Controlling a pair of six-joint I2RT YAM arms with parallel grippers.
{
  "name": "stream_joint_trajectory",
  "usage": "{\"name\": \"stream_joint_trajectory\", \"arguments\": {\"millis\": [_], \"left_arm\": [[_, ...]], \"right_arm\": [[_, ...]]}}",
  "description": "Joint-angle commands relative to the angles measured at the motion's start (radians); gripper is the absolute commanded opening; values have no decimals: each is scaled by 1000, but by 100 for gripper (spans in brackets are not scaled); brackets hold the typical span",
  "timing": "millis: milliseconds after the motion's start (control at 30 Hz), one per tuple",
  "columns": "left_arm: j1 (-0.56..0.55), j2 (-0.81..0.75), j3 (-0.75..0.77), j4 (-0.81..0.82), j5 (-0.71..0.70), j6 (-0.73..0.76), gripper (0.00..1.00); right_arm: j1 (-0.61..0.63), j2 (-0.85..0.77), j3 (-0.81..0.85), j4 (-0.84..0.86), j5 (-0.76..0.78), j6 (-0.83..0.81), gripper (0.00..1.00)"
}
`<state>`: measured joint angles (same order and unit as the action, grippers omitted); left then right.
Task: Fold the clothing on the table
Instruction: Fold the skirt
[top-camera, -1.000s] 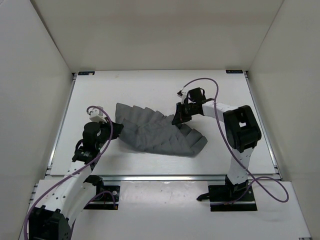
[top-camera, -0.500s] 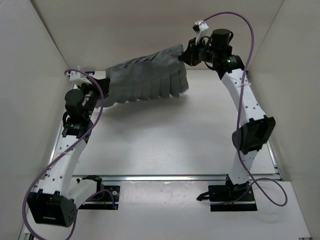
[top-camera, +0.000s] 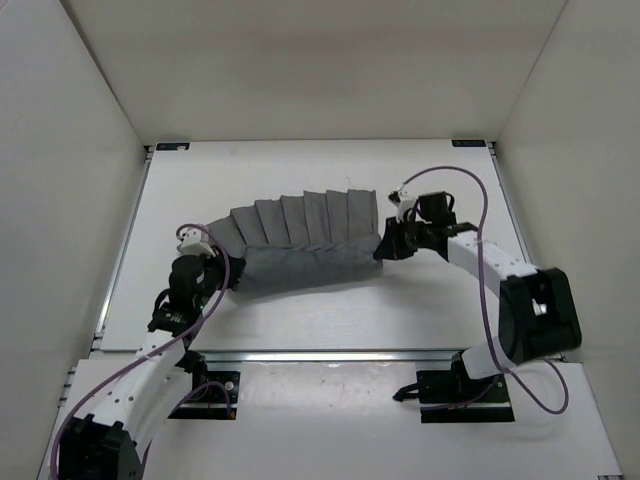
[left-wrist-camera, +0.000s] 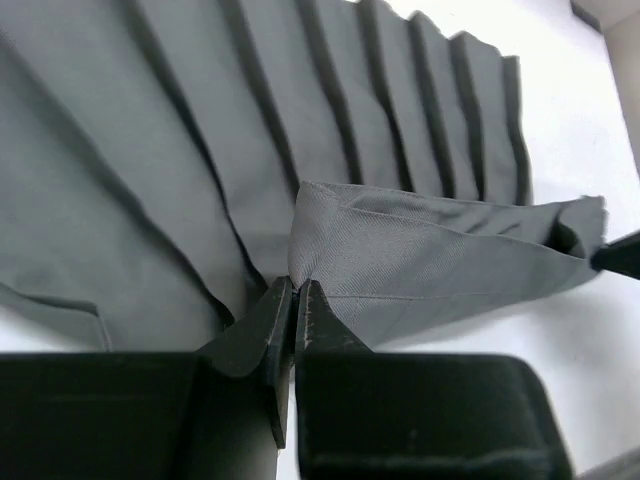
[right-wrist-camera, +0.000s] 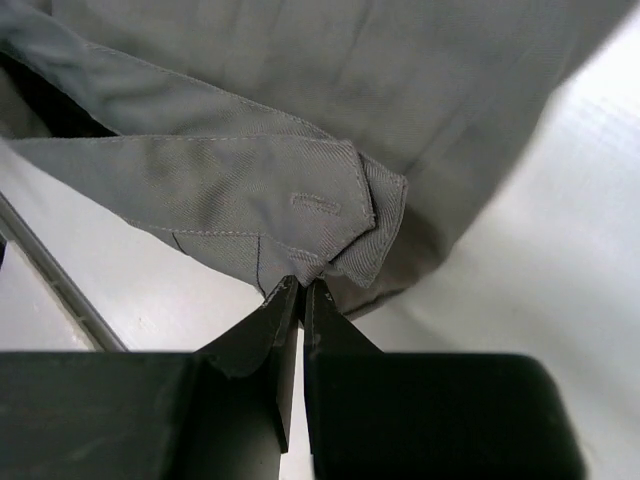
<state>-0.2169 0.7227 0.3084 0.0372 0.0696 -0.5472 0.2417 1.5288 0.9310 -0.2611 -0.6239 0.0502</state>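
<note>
The dark grey pleated clothing (top-camera: 305, 240) lies spread across the middle of the white table (top-camera: 300, 165). My left gripper (top-camera: 222, 262) is shut on its left corner; in the left wrist view the fingertips (left-wrist-camera: 294, 292) pinch a folded edge of the clothing (left-wrist-camera: 420, 250). My right gripper (top-camera: 382, 246) is shut on the right corner. In the right wrist view the tips (right-wrist-camera: 301, 288) pinch a band with a buttonhole on the clothing (right-wrist-camera: 250, 195). A near strip of fabric is stretched between both grippers, just above the table.
White walls stand close on three sides of the table. Metal rails (top-camera: 330, 354) run along the near edge by the arm bases. Purple cables loop off both arms beside the garment.
Half a second ago both arms held the clothing high at the far side. They have come down and toward me, and the garment now lies spread on the table, both grips kept.
</note>
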Motion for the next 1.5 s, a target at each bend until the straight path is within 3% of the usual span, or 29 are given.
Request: {"name": "stream_joint_trajectory", "arguments": {"millis": [0,167,300,467,667,833,1100,1467], "left_arm": [[-12,-94,0,-86,-25,-14,0],[-21,-183,-23,-235,-7,6,0],[-18,-247,-41,-283,13,-5,0],[-13,-341,-2,-345,-28,-43,0],[11,-258,101,-314,-60,-16,0],[28,-135,170,-200,-68,-14,0],[86,214,322,24,-68,15,0],[122,733,596,144,-10,50,1]], "right_arm": [[42,-220,-99,132,31,22,0],[163,-395,-257,20,128,52,0],[214,-499,-279,-3,101,109,0],[156,-581,-222,-104,49,109,0],[24,-621,-126,-113,-25,76,0],[-8,-495,-49,2,-56,123,0],[-48,-171,138,160,-50,158,0],[-108,175,265,210,-51,171,0]]}}
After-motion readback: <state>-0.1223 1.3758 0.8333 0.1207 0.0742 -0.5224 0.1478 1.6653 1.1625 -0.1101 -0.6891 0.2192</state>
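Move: Both grippers already pinch the waistband corners, some 10 cm above the table, with the pleated skirt laid out ahead. The middle of the far hem lies about 17 cm ahead and 13 cm right of the left hand, and 14 cm ahead and 18 cm left of the right hand. The hem's left corner is about 10 cm ahead and 9 cm left of the left hand; its right corner is 14 cm straight ahead of the right. Still pinching the waistband between them, both closed grippers first draw it back, the left about 5 cm and the right about 11, then reverse, rise and carry it forward nearly 20 cm towards the far hem. The left levels off about 5 cm above its start; the right climbs higher, then sinks again as it reaches out. ##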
